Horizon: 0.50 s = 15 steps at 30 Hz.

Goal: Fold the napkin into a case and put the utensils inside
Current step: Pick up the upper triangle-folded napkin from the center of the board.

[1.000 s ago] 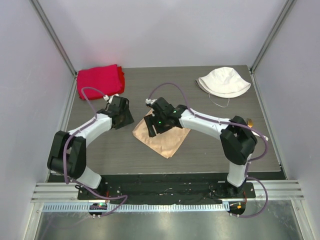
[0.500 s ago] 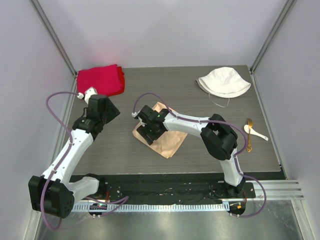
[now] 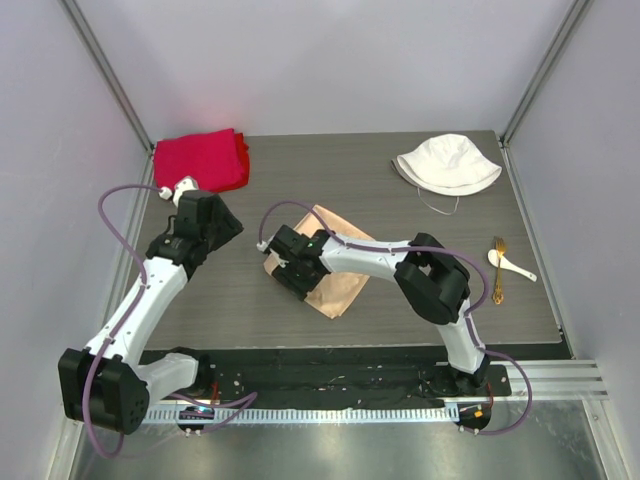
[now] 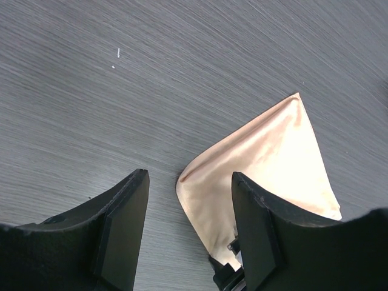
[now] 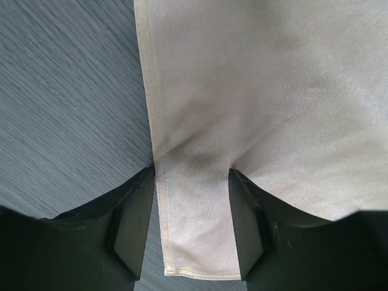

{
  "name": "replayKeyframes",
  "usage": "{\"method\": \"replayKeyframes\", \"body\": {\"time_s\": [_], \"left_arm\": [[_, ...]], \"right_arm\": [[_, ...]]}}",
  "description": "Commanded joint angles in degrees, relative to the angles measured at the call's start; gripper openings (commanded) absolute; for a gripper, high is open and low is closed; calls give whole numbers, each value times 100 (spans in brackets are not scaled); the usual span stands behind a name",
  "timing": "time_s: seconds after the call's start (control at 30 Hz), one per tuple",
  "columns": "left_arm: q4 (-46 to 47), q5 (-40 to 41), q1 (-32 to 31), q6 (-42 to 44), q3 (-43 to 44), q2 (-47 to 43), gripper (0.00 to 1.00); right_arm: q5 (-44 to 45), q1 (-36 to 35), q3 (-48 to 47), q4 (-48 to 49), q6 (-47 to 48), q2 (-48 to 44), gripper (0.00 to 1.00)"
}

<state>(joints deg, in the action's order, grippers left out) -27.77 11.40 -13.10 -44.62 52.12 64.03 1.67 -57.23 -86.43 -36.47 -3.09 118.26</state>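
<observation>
The peach-tan napkin point(image 3: 345, 283) lies flat on the dark table, mid-way between the arms. My right gripper point(image 3: 283, 262) is low over its left corner. In the right wrist view the jaws stand apart on either side of a strip of the napkin point(image 5: 273, 91), and the right gripper point(image 5: 191, 176) is open with cloth flat between its fingers. My left gripper point(image 3: 212, 226) hangs to the left of the cloth, open and empty. In its wrist view the left gripper point(image 4: 189, 182) frames bare table and the napkin's point(image 4: 273, 157) pointed corner. The utensils, a white spoon point(image 3: 512, 265) and a gold fork point(image 3: 497, 270), lie far right.
A thick red cloth point(image 3: 200, 160) sits folded at the back left corner. A white bucket hat point(image 3: 447, 163) lies at the back right. Grey walls close in the table on three sides.
The left arm has risen, still to the left of the napkin. The right gripper has come down and slightly nearer over the cloth at its left corner, its jaws narrowing a little.
</observation>
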Motion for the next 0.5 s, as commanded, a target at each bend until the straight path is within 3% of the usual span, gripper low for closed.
{"method": "replayKeyframes", "body": {"time_s": [0.0,0.47], "left_arm": [[96,-85,62,59,0,-22,61],[52,-173,177,68,-26,-110,61]], "right_arm": [[167,-34,126,166,2,171,56],[1125,-359,312,360,-903,813,27]]}}
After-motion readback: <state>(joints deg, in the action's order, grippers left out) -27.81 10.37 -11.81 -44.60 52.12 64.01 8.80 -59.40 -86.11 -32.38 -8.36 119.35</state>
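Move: The right hand is already down astride the napkin's near-left edge. The napkin's middle lies about 7 cm ahead of it, 3 cm to its right and 1 cm below; its near corner is some 7 cm back and 6 cm right. The red cloth stands roughly 35 cm ahead and 29 cm left of this hand. From the raised left hand, the napkin's middle lies about 18 cm right, 1 cm ahead and 16 cm down. Both right fingertips stay down on the napkin and draw together by nearly half, gathering a narrow fold of cloth just inside the near-left edge. Meanwhile the right hand edges about 1 cm forward, then about 1 cm left, barely sinking, while the wrist tilts and turns some 5 degrees clockwise. ##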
